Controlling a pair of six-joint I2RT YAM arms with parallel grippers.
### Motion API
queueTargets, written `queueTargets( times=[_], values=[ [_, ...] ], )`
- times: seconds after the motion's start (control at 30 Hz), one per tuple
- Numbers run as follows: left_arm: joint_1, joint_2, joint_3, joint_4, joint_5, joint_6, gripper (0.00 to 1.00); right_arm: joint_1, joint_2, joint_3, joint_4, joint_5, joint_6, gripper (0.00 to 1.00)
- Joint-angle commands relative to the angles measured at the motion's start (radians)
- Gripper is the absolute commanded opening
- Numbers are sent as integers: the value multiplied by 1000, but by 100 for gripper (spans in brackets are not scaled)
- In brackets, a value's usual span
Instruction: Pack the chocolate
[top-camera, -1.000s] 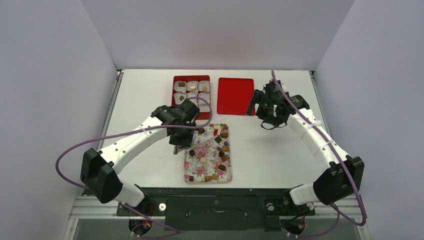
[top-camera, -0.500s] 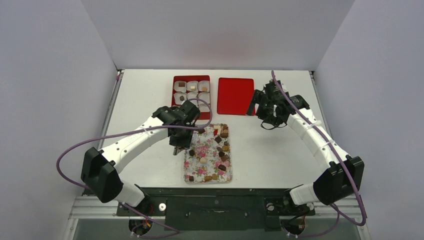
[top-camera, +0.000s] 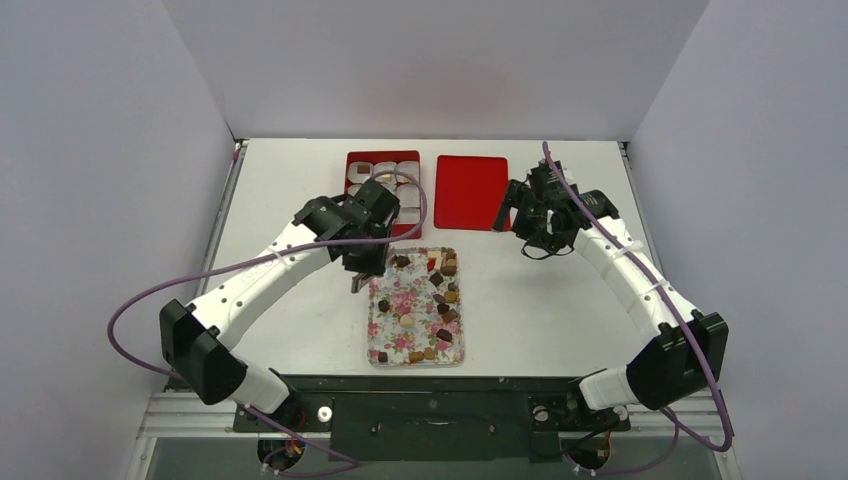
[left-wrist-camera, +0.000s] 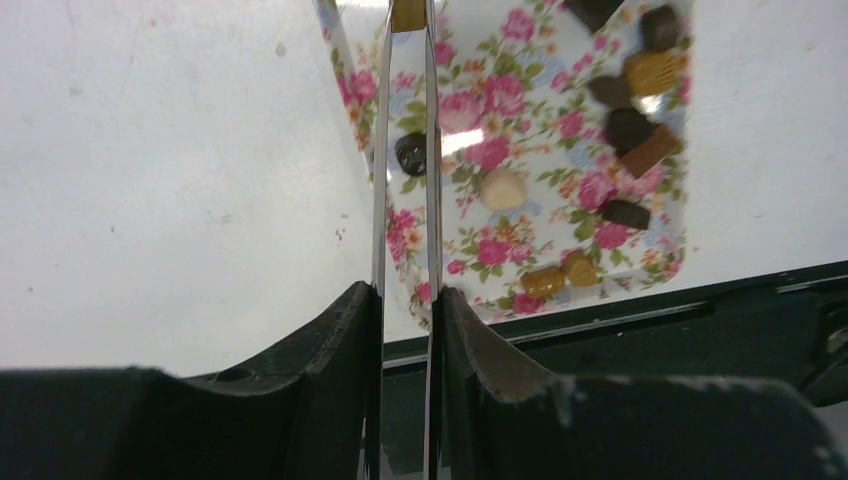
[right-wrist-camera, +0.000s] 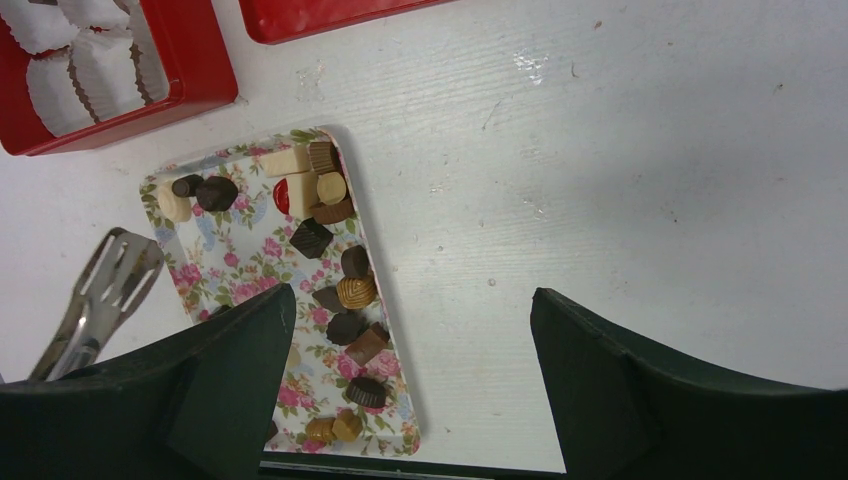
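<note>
Several chocolate pieces (top-camera: 446, 292) in dark brown, tan and cream lie on the floral tray (top-camera: 398, 300), mostly along its right side (right-wrist-camera: 345, 290). My left gripper (top-camera: 364, 258) hangs over the tray's far-left corner, shut on a pair of metal tongs (left-wrist-camera: 405, 180). A tan chocolate piece (left-wrist-camera: 408, 12) sits between the tong blades at the top edge of the left wrist view. My right gripper (top-camera: 530, 226) hovers to the right of the tray near the red lid, open with nothing in it (right-wrist-camera: 410, 295).
A red box (top-camera: 349, 160) with white paper cups stands at the back, partly covered by my left wrist; a few cups hold pieces. A flat red lid (top-camera: 472, 190) lies beside it. The table's black front rail (left-wrist-camera: 700, 300) runs just below the tray.
My left arm has lifted and moved back from the tray's left side toward the red box, with the tongs pinched tighter. The right arm has not moved.
</note>
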Motion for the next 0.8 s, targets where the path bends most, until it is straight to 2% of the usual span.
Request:
queueTargets(
  times=[0.0,0.2,0.53,0.77],
  values=[
    [-2,-12,160,-1,-14,-1,19,-4,-25,11,20,10,1,83],
    [43,55,306,41,-46,-19,19,-11,-28,19,9,12,-7,83],
    [158,360,548,147,-89,-23,19,-19,-33,27,1,8,-15,83],
    [211,502,639,157,-118,-21,19,-23,-36,28,-1,2,-18,83]
  ],
)
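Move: The left hand already holds the tongs, with a caramel-brown chocolate pinched in their tips just off the tray. The empty middle cup in the red box's second row lies some 25 cm ahead of it, 3 cm to the right and 15 cm below. The filled left cup is about 7 cm left of that one; the red lid's middle is some 24 cm right of it. The tray's middle lies about 10 cm right of the hand and 3 cm back. From the idle right hand, the middle cup is roughly 18 cm ahead and 31 cm left. The left hand keeps its grip on the tongs and swings the pinched chocolate up off the tray and over to the red box: it climbs about 8 cm, drifting slightly right, then sweeps forward some 18 cm in all. In the second half it sinks again by about 6 cm towards the second row's middle cup, the tong tips tilting forward and the hand turning some 13 degrees counter-clockwise on the way. ##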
